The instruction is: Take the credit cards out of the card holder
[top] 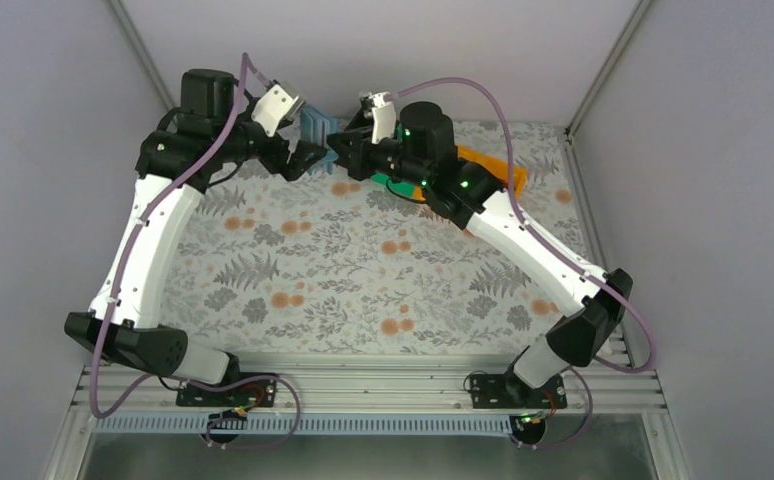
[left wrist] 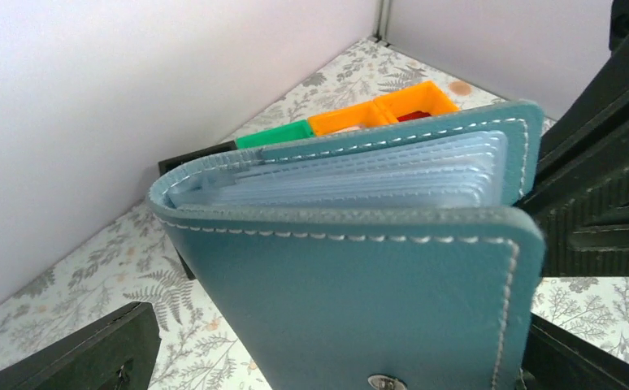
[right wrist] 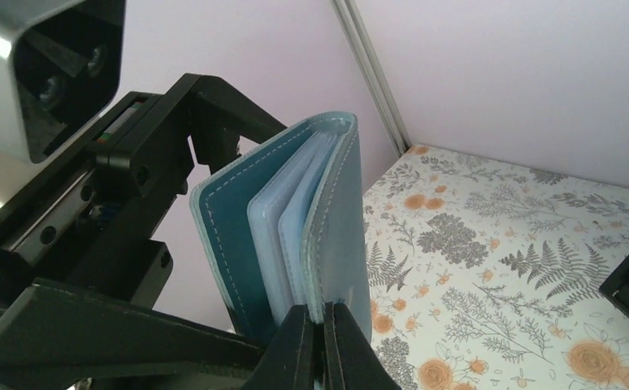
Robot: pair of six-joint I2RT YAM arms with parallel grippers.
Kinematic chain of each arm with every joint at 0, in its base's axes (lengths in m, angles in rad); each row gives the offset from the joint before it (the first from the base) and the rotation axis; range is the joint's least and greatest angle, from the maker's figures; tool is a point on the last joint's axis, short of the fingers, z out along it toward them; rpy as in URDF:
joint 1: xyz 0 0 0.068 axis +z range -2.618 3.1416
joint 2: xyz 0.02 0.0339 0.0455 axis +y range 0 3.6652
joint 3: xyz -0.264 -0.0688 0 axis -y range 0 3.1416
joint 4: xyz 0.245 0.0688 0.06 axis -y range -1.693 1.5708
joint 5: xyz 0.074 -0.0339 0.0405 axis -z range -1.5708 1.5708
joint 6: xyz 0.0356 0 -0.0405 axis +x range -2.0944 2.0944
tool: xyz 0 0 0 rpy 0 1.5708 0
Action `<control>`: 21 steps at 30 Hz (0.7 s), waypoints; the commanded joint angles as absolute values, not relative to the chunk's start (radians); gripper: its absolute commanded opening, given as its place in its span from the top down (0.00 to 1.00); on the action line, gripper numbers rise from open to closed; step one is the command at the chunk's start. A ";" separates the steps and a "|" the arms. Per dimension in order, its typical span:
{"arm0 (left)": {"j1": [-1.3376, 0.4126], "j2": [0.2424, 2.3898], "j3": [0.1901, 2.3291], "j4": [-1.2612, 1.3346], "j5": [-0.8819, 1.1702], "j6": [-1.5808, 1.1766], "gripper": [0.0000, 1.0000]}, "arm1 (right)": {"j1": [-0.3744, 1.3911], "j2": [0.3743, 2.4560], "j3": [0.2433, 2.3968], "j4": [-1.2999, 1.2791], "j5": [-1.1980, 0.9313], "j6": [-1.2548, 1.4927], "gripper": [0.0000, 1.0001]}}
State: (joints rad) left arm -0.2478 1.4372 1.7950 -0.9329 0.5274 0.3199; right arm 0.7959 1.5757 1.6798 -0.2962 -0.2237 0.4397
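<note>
The card holder (left wrist: 360,292), a blue-teal bifold with white stitching and pale clear sleeves (left wrist: 352,175), hangs upright above the far end of the table (top: 315,124). My right gripper (right wrist: 321,345) is shut on the lower edge of one cover (right wrist: 340,236), and the other cover and the sleeves fan slightly away from it. My left gripper (left wrist: 340,357) is open and straddles the holder's closed side; its left finger (left wrist: 104,353) stands apart from the cover. The credit cards are hidden; the sleeves only look pale blue.
Behind the holder a row of small bins lies against the back wall: black (left wrist: 185,158), green (left wrist: 275,134) and orange (left wrist: 384,110), with a bit of red inside the orange one. The back wall and a corner post (right wrist: 372,77) are close by.
</note>
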 commanded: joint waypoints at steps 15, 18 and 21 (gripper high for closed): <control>-0.228 1.264 1.694 -0.893 0.536 0.408 0.00 | 0.701 1.461 1.627 -0.252 -0.575 0.297 0.96; -0.228 1.283 1.707 -0.908 0.596 0.396 0.00 | 0.702 1.462 1.622 -0.246 -0.558 0.318 0.96; -0.229 1.293 1.743 -0.914 0.668 0.368 0.00 | 0.702 1.480 1.629 -0.256 -0.517 0.353 0.96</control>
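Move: The card holder stands on edge between the hands at about their height, already pinched by the right hand; its middle lies some 3 cm right and 1 cm ahead of the wide-open left hand, roughly 3 cm ahead and 2 cm left of the right hand. Far below, about 35 cm, the black tray sits some 20 cm ahead and 10 cm right of the left hand, the green tray 16 cm ahead and 19 cm right of it. Back and up goes the open left hand, about 5 cm back and 3 cm up, its fingers tipping up slightly, so that its near finger comes back from behind the card holder's edge. The right hand keeps its pinch and carries the holder some 3 cm back, 2 cm right and 2 cm up, turning it roughly 15 degrees counter-clockwise. ##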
